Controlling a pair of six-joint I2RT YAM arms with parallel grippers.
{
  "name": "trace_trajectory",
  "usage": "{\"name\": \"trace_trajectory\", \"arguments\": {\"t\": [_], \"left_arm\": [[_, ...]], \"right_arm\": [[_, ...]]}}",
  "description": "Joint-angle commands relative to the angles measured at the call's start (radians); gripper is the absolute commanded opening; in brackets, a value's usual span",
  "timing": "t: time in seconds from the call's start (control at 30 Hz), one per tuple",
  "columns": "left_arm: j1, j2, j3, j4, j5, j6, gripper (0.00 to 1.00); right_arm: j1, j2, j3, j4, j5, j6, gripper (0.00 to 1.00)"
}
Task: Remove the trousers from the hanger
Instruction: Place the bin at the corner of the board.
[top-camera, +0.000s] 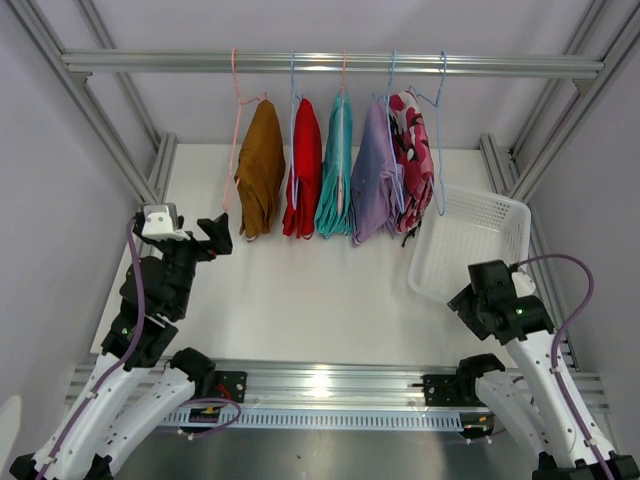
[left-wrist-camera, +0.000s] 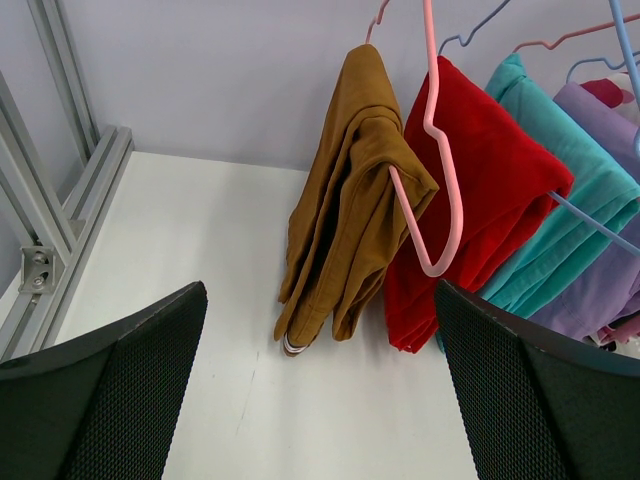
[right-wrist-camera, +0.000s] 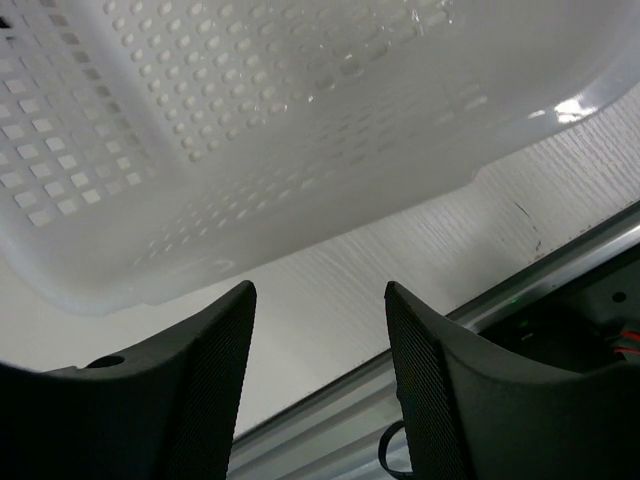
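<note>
Five pairs of trousers hang folded over wire hangers on the top rail (top-camera: 330, 63): mustard-brown (top-camera: 260, 165), red (top-camera: 304, 170), teal (top-camera: 336, 170), lilac (top-camera: 373, 175) and pink camouflage (top-camera: 413, 160). My left gripper (top-camera: 215, 235) is open, low and just left of the mustard pair, not touching it. In the left wrist view the left gripper (left-wrist-camera: 320, 290) faces the mustard trousers (left-wrist-camera: 350, 190), their pink hanger (left-wrist-camera: 445, 180) and the red pair (left-wrist-camera: 480, 190). My right gripper (right-wrist-camera: 320, 290) is open and empty, close to the table by the basket.
A white perforated basket (top-camera: 425, 265) stands at the right, under the camouflage pair; its wall (right-wrist-camera: 300, 200) fills the right wrist view. The right arm (top-camera: 495, 300) sits at its near corner. Aluminium frame posts (top-camera: 150, 170) flank the table, and a rail (top-camera: 320, 385) runs along the front edge.
</note>
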Motion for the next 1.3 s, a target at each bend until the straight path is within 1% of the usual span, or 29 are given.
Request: {"name": "trace_trajectory", "arguments": {"t": [0.0,0.1,0.2,0.4,0.47,0.63,0.73,0.93,1.0,1.1,1.13,1.2,1.23,1.27], "left_arm": [[-0.011,-0.004,0.028,0.012,0.009,-0.001,1.00],[-0.011,-0.006,0.024,0.018,0.005,0.002,0.99],[-0.013,-0.001,0.024,0.018,0.005,0.004,0.99],[-0.014,0.003,0.024,0.018,0.009,0.004,0.99],[-0.014,0.005,0.022,0.019,0.014,0.004,0.99],[-0.014,0.006,0.028,0.016,0.020,0.004,0.99],[-0.016,0.006,0.025,0.015,0.021,0.004,0.99],[-0.017,0.012,0.027,0.016,0.026,0.005,0.99],[-0.019,0.011,0.025,0.016,0.023,0.005,0.99],[-0.019,0.009,0.025,0.016,0.023,0.007,0.99],[-0.019,0.011,0.027,0.016,0.023,0.007,0.99],[-0.019,0.009,0.025,0.016,0.025,0.008,0.99],[-0.019,0.011,0.028,0.016,0.025,0.008,1.00],[-0.019,0.009,0.027,0.016,0.026,0.008,0.99]], "right_arm": [[0.002,0.039,-0.001,0.093,0.059,0.030,0.59],[-0.007,0.061,0.002,0.131,0.090,0.025,0.60],[-0.042,0.078,0.002,0.183,0.082,-0.008,0.60],[-0.165,0.133,-0.015,0.283,0.030,-0.100,0.61],[-0.196,0.145,-0.013,0.294,0.034,-0.108,0.61],[-0.223,0.168,0.002,0.329,0.041,-0.145,0.61],[-0.271,0.191,0.011,0.355,0.044,-0.168,0.62],[-0.335,0.275,0.045,0.421,0.015,-0.211,0.62],[-0.347,0.309,0.060,0.446,-0.001,-0.226,0.60],[-0.354,0.341,0.066,0.473,-0.013,-0.234,0.39],[-0.354,0.349,0.065,0.481,-0.024,-0.237,0.27],[-0.355,0.360,0.062,0.490,-0.034,-0.240,0.19],[-0.354,0.364,0.059,0.493,-0.041,-0.242,0.13],[-0.354,0.366,0.056,0.493,-0.042,-0.242,0.13]]}}
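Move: The bin lies ahead of my right hand, its middle about 18 cm farther out, 2 cm to the right and 8 cm lower; its near rim is only a few centimetres ahead. The patterned trousers hang some 25 cm ahead of that hand, 11 cm to its left and 12 cm higher, with the lilac ones 8 cm farther left. From my idle left hand, the bin is roughly 56 cm right, 8 cm ahead and 30 cm below. My right hand, fingers part-open, goes forward about 4 cm to the bin's near rim, then slides right towards its near-right corner, sinking slightly and easing back while turning some 20 degrees clockwise. There I close the fingers, pinching the near rim beside that corner, and push quickly forward about 3 cm. ##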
